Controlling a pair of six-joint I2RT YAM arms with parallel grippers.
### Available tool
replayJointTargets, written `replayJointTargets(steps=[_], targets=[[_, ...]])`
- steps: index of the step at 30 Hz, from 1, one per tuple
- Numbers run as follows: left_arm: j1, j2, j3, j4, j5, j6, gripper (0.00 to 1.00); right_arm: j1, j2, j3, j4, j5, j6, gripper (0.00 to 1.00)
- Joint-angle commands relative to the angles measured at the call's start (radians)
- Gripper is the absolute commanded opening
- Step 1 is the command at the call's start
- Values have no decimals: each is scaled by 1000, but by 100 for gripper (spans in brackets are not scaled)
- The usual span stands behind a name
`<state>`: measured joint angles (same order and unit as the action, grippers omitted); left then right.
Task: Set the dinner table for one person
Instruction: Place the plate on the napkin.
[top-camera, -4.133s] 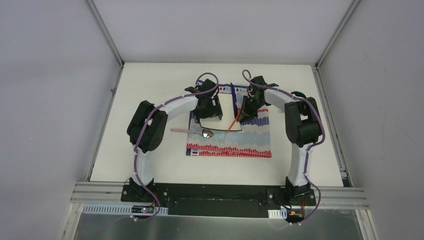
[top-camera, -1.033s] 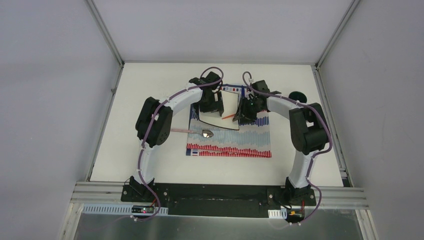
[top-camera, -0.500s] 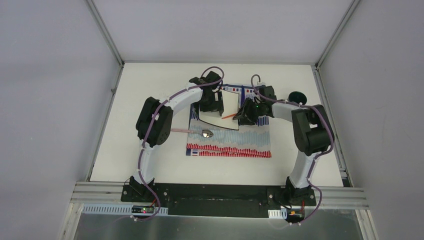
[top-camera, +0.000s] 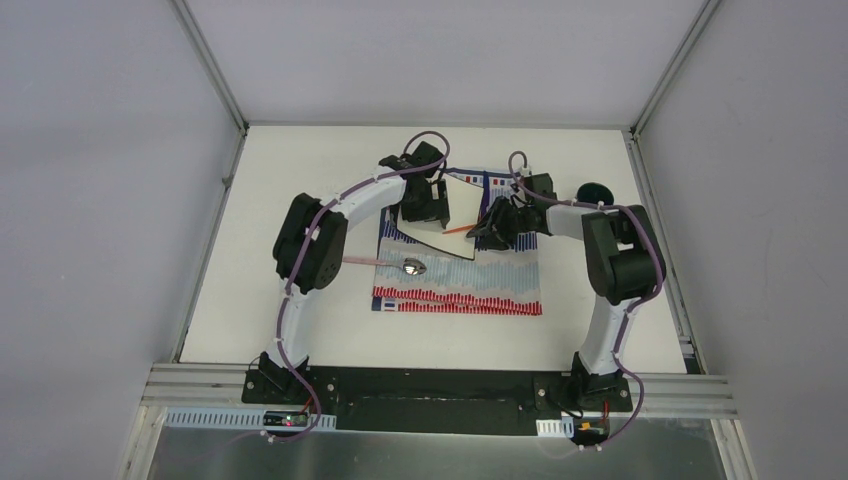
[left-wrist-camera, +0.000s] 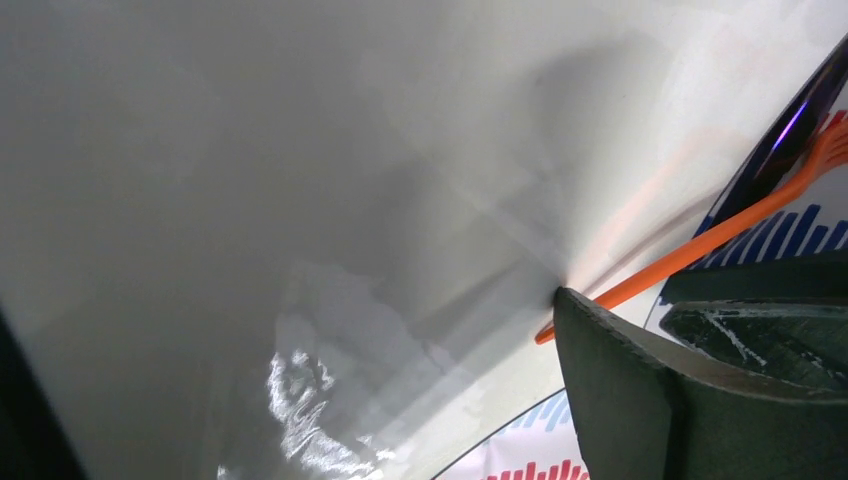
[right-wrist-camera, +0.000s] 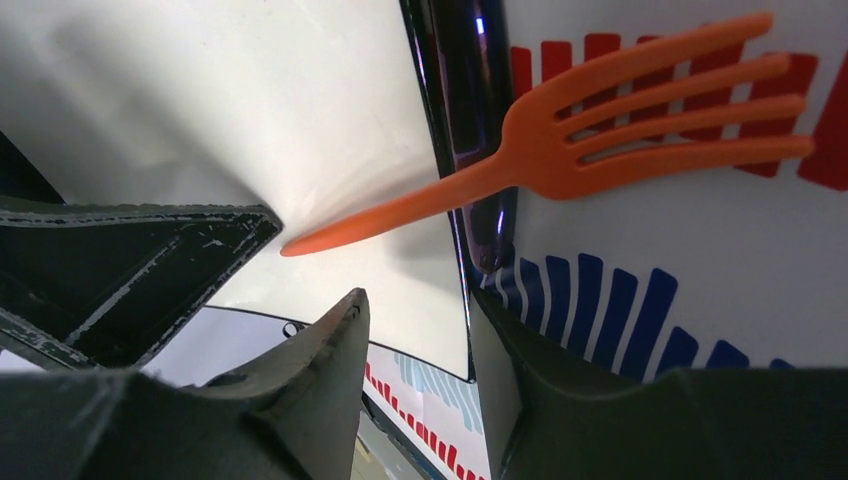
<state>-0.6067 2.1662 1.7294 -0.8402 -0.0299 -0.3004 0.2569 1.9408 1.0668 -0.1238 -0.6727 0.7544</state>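
The dinner table (top-camera: 300, 250) carries a striped cloth (top-camera: 500, 285) with a white square plate (top-camera: 462, 205) on it. An orange fork (top-camera: 458, 230) lies free, its handle on the plate (right-wrist-camera: 250, 110) and its tines (right-wrist-camera: 650, 120) out over the plate's dark rim above the cloth (right-wrist-camera: 700, 250). My right gripper (top-camera: 492, 228) hovers open just behind the fork, its jaws (right-wrist-camera: 415, 310) empty above the plate's corner. Over the plate's left half my left gripper (top-camera: 425, 210) is spread open; one of its fingers (left-wrist-camera: 640, 400) sits close to the plate (left-wrist-camera: 300, 200) beside the fork's handle (left-wrist-camera: 700, 245).
A metal spoon with a pink handle (top-camera: 410, 266) lies at the cloth's left edge, in front of the plate. A dark round object (top-camera: 597, 190) sits on the table behind the right arm. Grey rails edge the table.
The right gripper held the fork about four seconds ago; the fork now lies across the plate's rim. Over the last second the right gripper turned nearly in place. The left gripper moved a little.
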Motion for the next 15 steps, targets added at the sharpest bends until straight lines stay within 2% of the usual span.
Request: replayJointTargets(steps=[1, 7, 15], targets=[[-70, 215, -123, -102, -222, 29, 87, 95, 88, 41, 213, 121, -34, 43], [-70, 197, -136, -100, -222, 26, 87, 67, 138, 216, 37, 178, -104, 31], [-70, 172, -174, -95, -227, 19, 87, 37, 208, 378, -44, 203, -118, 19]])
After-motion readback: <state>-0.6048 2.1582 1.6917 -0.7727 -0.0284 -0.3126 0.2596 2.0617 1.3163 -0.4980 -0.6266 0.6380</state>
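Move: The plate's right rim, near its near corner, lies almost at the right hand's fingers, about 1 cm to their left and 1 cm below. From that hand the orange fork, lying across the rim, has its middle some 4 cm ahead, level sideways, and the dark knife along the rim is centred about 9 cm ahead and 1 cm right, both about 1 cm lower. From the left hand that rim lies roughly 12 cm right, 3 cm back and 1 cm down. The right hand's half-open fingers narrow to less than half their gap around the plate's right rim, the upper finger over the plate and the other outside by the knife's end. The hand meanwhile sinks about 1 cm, edges slightly left and tips some 10 degrees steeper. The left hand stays over the plate, wide open. ##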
